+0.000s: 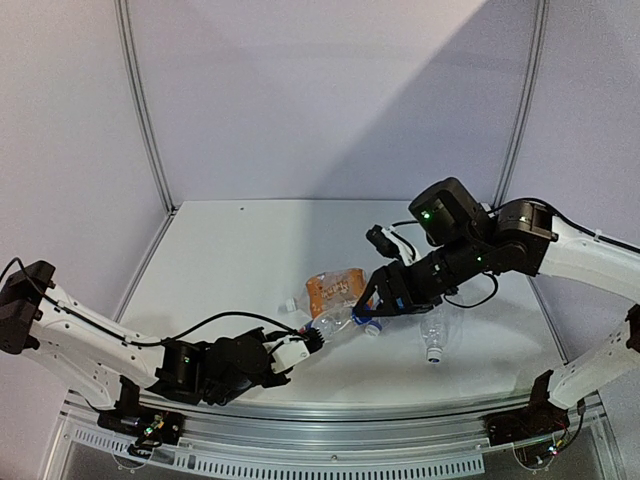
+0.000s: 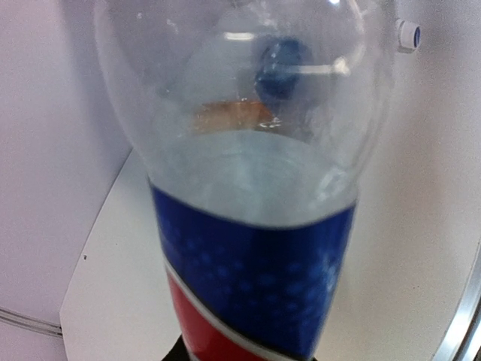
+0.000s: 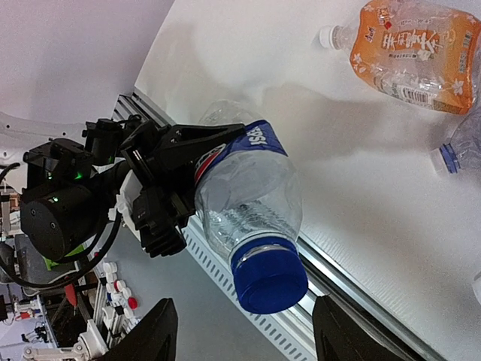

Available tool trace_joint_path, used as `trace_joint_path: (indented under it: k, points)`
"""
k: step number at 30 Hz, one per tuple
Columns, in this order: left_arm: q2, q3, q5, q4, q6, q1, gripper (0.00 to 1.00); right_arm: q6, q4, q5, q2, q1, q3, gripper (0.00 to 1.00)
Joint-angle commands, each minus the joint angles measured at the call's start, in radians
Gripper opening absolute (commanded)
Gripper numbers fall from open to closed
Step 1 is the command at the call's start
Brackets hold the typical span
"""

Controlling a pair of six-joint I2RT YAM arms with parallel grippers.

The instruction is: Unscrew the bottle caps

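Observation:
A clear Pepsi bottle [image 3: 252,188] with a blue and red label is held off the table, lying slanted. My left gripper [image 1: 305,343] is shut on its base end, and the bottle fills the left wrist view [image 2: 248,248]. Its blue cap [image 3: 269,282] points at my right gripper [image 3: 244,302]. That gripper is open, with one finger on each side of the cap and a gap to both. The squat orange bottle [image 3: 417,53] with a white cap [image 3: 326,36] lies on the table. A clear bottle with a blue cap [image 3: 449,158] lies near it.
A plain clear bottle [image 1: 432,330] lies on the table under the right arm, its white cap [image 1: 433,355] toward the front. The table's slotted metal front rail [image 3: 338,278] runs just below the held bottle. The back wall and side posts enclose the table.

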Motion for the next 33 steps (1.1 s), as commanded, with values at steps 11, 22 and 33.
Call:
trace_joint_path:
  k: [11, 22, 33]
  points:
    - [-0.037, 0.008, -0.003, 0.02, -0.009, -0.016, 0.0, 0.034, 0.064, -0.07, 0.035, -0.03, -0.034, 0.52]
    - [-0.039, 0.005, 0.0, 0.02, -0.007, -0.019, 0.0, 0.032, 0.097, -0.106, 0.039, -0.049, -0.053, 0.4]
    - [-0.038, 0.006, 0.0, 0.02, -0.007, -0.019, 0.0, 0.024, 0.085, -0.109, 0.026, -0.06, -0.053, 0.37]
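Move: The blue cap of the Pepsi bottle is almost between the right hand's open fingers: about 1 cm ahead, 1 cm to the left and 1 cm lower. From that hand the orange-label bottle lies some 16 cm ahead and 4 cm left, the blue-label bottle about 15 cm ahead and 9 cm right, both roughly 21 cm below. From the left hand, which holds the Pepsi bottle, the cap is about 10 cm right, 1 cm ahead and 10 cm up. The Pepsi cap is taken between the right fingertips: the right hand eases about 1.5 cm down, left and slightly forward onto it, tilting some 5 degrees, while the fingers close from over half open until they pinch the cap's sides and stop. The left hand keeps its grip on the bottle, almost still. ##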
